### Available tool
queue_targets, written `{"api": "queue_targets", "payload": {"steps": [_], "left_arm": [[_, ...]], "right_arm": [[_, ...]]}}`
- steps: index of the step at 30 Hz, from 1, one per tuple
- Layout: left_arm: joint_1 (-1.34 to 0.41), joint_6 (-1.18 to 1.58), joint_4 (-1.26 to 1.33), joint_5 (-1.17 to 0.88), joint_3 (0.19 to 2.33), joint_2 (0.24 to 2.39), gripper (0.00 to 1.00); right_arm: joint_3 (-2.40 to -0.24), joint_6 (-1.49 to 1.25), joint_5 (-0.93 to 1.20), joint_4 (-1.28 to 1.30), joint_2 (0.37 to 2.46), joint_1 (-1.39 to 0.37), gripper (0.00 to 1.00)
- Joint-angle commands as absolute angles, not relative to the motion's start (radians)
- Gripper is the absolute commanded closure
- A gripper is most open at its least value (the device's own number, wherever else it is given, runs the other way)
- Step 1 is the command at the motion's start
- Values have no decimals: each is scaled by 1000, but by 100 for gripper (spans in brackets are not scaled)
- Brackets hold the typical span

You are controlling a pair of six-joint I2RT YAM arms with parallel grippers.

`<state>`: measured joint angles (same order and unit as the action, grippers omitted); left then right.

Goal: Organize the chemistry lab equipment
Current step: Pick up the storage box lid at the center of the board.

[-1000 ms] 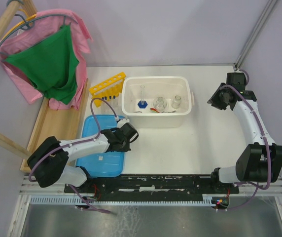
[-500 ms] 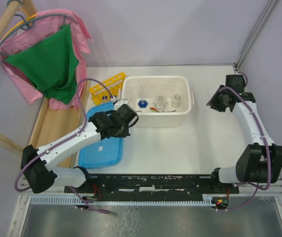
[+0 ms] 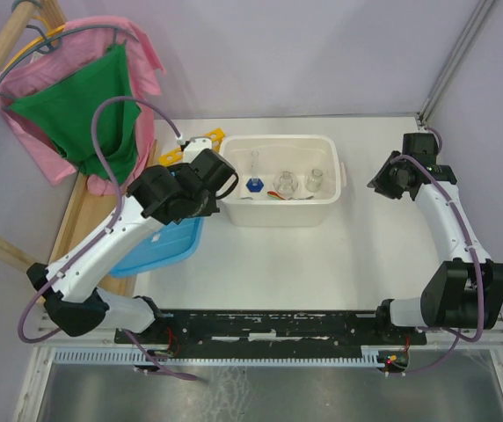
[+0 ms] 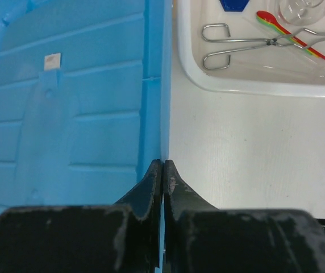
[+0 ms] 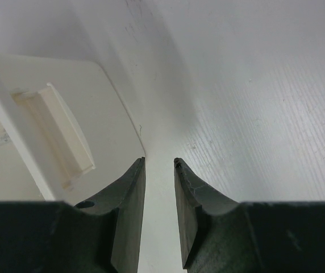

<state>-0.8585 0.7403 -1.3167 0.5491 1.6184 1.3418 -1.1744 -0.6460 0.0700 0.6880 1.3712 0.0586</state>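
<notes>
My left gripper (image 4: pixel 163 162) is shut on the right edge of the flat blue ribbed lid (image 4: pixel 71 114), which hangs tilted under the raised left arm (image 3: pixel 159 242). Beside it stands the white tub (image 3: pixel 234 215). The tub holds metal tongs (image 4: pixel 248 42), a red-, green- and yellow-tipped rod (image 4: pixel 290 35), two small glass flasks (image 3: pixel 284 183) (image 3: pixel 315 179) and a blue-based piece (image 3: pixel 253 185). The yellow tube rack (image 3: pixel 209 138) is partly hidden behind my left gripper (image 3: pixel 206 180). My right gripper (image 5: pixel 158 162) stands open and empty by the tub's right end (image 5: pixel 54 136).
Pink and green cloths (image 3: pixel 93 105) hang on a wooden stand at the back left. A wooden tray (image 3: pixel 102 220) lies along the left side. A metal post (image 3: pixel 449 61) rises at the back right corner. The arms' base rail (image 3: pixel 269 321) runs along the near edge.
The left arm has risen and swung back and left, carrying the blue lid off the table toward the rack. The right arm has barely moved.
</notes>
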Motion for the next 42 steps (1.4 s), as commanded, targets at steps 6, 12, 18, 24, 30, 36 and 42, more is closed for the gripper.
{"api": "queue_targets", "payload": {"steps": [6, 12, 18, 24, 30, 36, 42], "left_arm": [[-861, 718, -1427, 673, 1847, 1417, 97], [-864, 612, -1362, 691, 2025, 1501, 97], [-865, 506, -1298, 650, 2249, 1652, 97], [-866, 435, -1225, 584, 2389, 1750, 97], [-871, 396, -1170, 497, 2391, 1785, 97], [-906, 375, -1110, 446, 2379, 1808, 97], [-941, 371, -1079, 436, 2396, 1849, 97]], "right_arm": [[-1265, -635, 94, 680, 1338, 49, 66], [-1361, -597, 188, 699, 1370, 46, 67], [-1431, -593, 326, 662, 1412, 42, 67], [-1473, -633, 559, 549, 1459, 40, 65], [-1583, -701, 686, 501, 1508, 20, 57], [-1668, -794, 819, 401, 1564, -37, 47], [-1627, -940, 861, 236, 1592, -109, 37]]}}
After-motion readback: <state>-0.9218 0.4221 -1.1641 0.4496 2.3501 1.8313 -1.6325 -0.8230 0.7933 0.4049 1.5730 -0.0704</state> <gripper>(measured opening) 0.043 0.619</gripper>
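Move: To the left hand, which already grips the blue lid by its right-hand edge, the storage box lies about 19 cm ahead, 15 cm right and 20 cm below. The yellow rack is some 29 cm ahead, 9 cm left and 24 cm down. From the right hand, the lid is roughly 51 cm left, 12 cm back and 8 cm higher; the box is 7 cm ahead, 24 cm left and 10 cm down. Carrying the lid up and forward, the left hand then swings right towards the space over the storage box, ending about 15 cm right, with its fingertips tilted up and turned some 20 degrees clockwise, grip kept. The right hand climbs about 20 cm, then sweeps some 15 cm left and a little forward towards the lid, rolling left side up, turning counter-clockwise and opening its fingers wider, still touching nothing. ##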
